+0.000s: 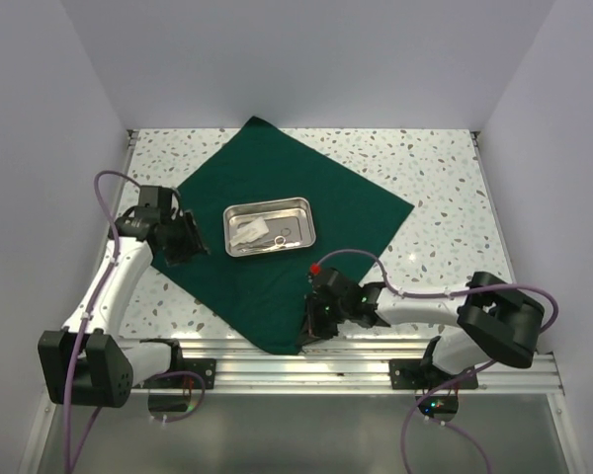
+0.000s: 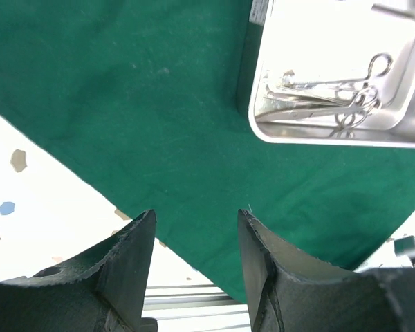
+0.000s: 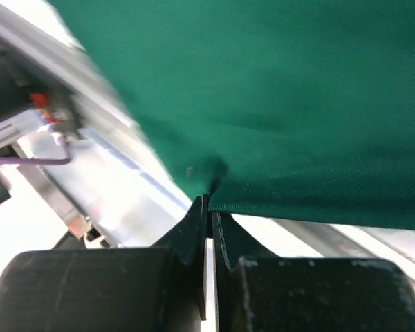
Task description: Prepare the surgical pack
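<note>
The surgical pack is a dark green cloth (image 1: 361, 202) spread flat as a diamond on the speckled table, with a steel tray (image 1: 269, 204) at its middle. Steel instruments (image 1: 280, 236) and white strips lie in the tray. My right gripper (image 1: 305, 337) is shut on the cloth's near corner; in the right wrist view the cloth (image 3: 297, 104) puckers where the gripper (image 3: 209, 202) pinches its edge. My left gripper (image 1: 192, 247) stands open over the cloth's left corner. In the left wrist view the gripper (image 2: 196, 214) holds nothing above the cloth (image 2: 152, 111); the tray (image 2: 253, 119) and instruments (image 2: 332, 97) lie beyond.
An aluminium rail (image 1: 356, 370) runs along the near edge, under the cloth's near corner and the arm bases. White walls close in the table (image 1: 445, 168) on three sides. Purple cables (image 1: 104, 188) loop from both arms.
</note>
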Available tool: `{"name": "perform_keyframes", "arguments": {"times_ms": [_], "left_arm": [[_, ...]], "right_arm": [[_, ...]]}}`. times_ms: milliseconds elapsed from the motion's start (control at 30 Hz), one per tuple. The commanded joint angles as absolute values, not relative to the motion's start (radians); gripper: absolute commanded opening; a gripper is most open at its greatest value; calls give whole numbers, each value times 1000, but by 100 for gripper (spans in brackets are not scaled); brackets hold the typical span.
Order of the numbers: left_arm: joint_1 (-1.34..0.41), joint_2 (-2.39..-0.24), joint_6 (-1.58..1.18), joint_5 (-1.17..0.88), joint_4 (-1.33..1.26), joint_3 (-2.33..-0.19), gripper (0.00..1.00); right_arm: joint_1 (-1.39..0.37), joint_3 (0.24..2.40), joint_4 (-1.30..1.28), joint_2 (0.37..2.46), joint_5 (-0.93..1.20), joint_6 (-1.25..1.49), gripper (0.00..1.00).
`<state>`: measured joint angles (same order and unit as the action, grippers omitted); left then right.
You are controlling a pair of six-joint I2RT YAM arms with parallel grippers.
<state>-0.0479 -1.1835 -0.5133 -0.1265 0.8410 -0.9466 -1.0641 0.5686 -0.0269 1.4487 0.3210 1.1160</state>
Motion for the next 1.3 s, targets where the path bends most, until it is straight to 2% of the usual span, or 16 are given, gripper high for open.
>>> {"name": "perform_keyframes", "arguments": {"times_ms": [0, 200, 567, 967, 1267], "left_arm": [[-46, -1181, -525, -57, 885, -1066, 55], [-46, -1174, -534, 57, 931, -1210, 57], [-46, -1230, -532, 141, 919, -1226, 58], [-46, -1358, -466, 163, 796, -1180, 58], [-45, -1446, -425, 155, 741, -1189, 58]], "right_arm": [[-1011, 721, -141, 1384, 298, 1037, 0], [-772, 1024, -296, 1445, 409, 937, 0], [-555, 1619, -460, 1860, 529, 891, 0], [-479, 1983, -584, 2132, 583, 879, 0], [-463, 2068, -565, 2215, 554, 920, 0]]}}
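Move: The steel tray, over which the green drape's near corner is to be taken, has its middle about 30 cm ahead of the right hand, 8 cm to its left and about 1 cm below; that hand already pinches the corner. Inside the tray, the white packs lie some 28 cm ahead and 13 cm left of the hand, the scissors about 26 cm ahead and 5 cm left. From the left hand the tray is 11 cm ahead, 19 cm right and 10 cm below. The drape's near corner, still pinched in the shut right fingers, is swept up and forward over the tray: about 37 cm out, climbing some 16 cm on the way and easing down a little past the tray's middle, while the wrist turns clockwise. The open left hand rises out of the way, then sinks back, ending about 7 cm farther forward and some 5 cm left, rolled some 15 degrees. ##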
